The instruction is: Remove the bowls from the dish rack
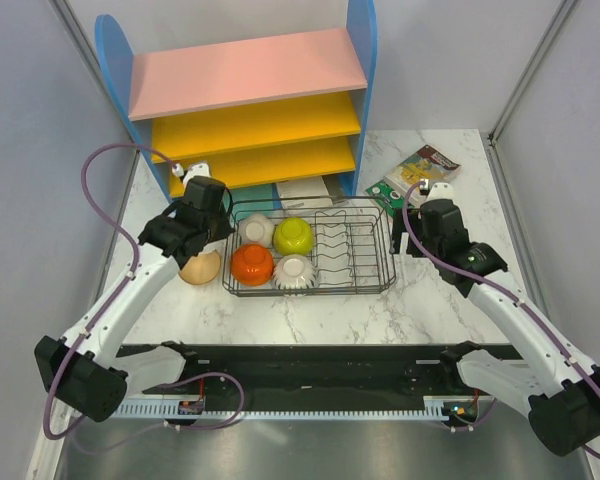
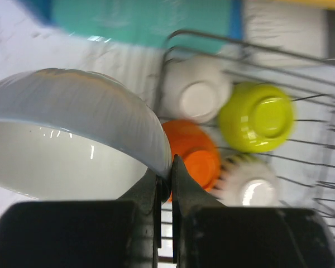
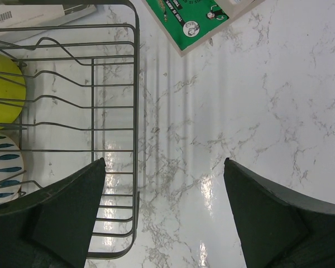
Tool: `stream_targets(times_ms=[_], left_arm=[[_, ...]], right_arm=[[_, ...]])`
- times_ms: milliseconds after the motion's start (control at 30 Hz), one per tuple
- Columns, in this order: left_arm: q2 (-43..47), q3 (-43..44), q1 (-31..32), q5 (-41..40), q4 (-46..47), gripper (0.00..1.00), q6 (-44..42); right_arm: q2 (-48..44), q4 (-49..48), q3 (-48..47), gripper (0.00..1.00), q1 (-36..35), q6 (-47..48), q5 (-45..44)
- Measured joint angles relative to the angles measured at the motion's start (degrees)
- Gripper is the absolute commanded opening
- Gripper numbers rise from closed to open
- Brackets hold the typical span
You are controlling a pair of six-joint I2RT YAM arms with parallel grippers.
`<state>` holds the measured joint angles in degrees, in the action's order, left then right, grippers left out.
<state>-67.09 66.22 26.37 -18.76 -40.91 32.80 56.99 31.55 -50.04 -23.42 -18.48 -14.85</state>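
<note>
The black wire dish rack [image 1: 352, 288] sits mid-table. In it, upside down, are a white bowl [image 1: 257, 228], a yellow-green bowl [image 1: 293, 236], an orange bowl [image 1: 252, 264] and a white ribbed bowl [image 1: 295, 272]. My left gripper [image 1: 202, 245] is just left of the rack, shut on the rim of a pale bowl [image 2: 72, 111] with a white inside. That bowl looks white in the top view [image 1: 201, 269] and is tilted on its side outside the rack. My right gripper [image 3: 164, 167] is open and empty above the marble, just right of the rack's right edge [image 3: 135, 84].
A blue shelf unit [image 1: 250, 100] with pink and yellow boards stands behind the rack. A green booklet [image 1: 415, 175] lies at the back right. A teal sheet and white papers [image 1: 305, 190] lie between shelf and rack. Grey walls close both sides.
</note>
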Motion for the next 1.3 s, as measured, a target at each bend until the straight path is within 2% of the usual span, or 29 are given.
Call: stream_targets(times_ms=[167, 333, 867, 967, 1000, 1067, 1100, 1200, 1300], left_arm=[[1.99, -5.81, -4.24, -3.80, -7.08, 0.02, 0.17], [-1.07, -6.58, -8.22, -3.48, -7.45, 0.02, 0.07], [-13.25, -6.91, -8.79, 2.84, -3.93, 0.10, -1.97], [-13.55, -7.10, -8.79, 2.84, -3.91, 0.14, -1.99], [-13.81, -7.13, -8.79, 2.80, -3.91, 0.21, -2.03], [-14.23, -7.15, -9.03, 2.67, -3.98, 0.24, -2.32], [-14.43, -7.17, -9.20, 2.58, -3.96, 0.31, -2.43], [-14.75, -7.17, -9.46, 2.08, -3.69, 0.41, -3.13], [-15.28, -7.26, -9.64, 1.66, -3.30, 0.41, -3.61]], right_arm=[[0.13, -0.72, 0.42, 0.94, 0.00, -0.20, 0.55], [0.13, -0.79, 0.74, 0.95, 0.00, -0.20, 0.61], [0.11, -0.76, 1.22, 0.95, 0.00, -0.20, 0.87], [0.13, -0.74, 1.22, 0.95, 0.00, -0.20, 0.87], [0.13, -0.76, 1.22, 0.95, 0.00, -0.20, 0.87], [0.13, -0.74, 1.22, 0.95, 0.00, -0.20, 0.87], [0.13, -0.74, 1.22, 0.95, 0.00, -0.20, 0.85], [0.13, -0.74, 1.22, 0.95, 0.00, -0.20, 0.85], [0.13, -0.74, 1.22, 0.95, 0.00, -0.20, 0.85]])
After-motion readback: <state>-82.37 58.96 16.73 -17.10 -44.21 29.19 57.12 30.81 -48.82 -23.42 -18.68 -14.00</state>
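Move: The wooden bowl, standing outside the rack's left end, is where the held white bowl is bound: some 12 cm left of the left hand, 3 cm back and 17 cm below. The orange bowl in the rack lies about 14 cm to the right of the wooden bowl, level with it; the rack's white bowl is about 4 cm right of the hand and 6 cm farther out. From the right hand, the wooden bowl is about 55 cm left and 2 cm back. The white bowl, still pinched by its rim, is carried left and down by the left hand past the rack's end, then lowered almost straight with a slight drift back to the right, some 13 cm down in all, onto the wooden bowl. Meanwhile the wrist tips about 25 degrees further downward. Near the bottom the fingers open to under half and let go, still astride the rim. ##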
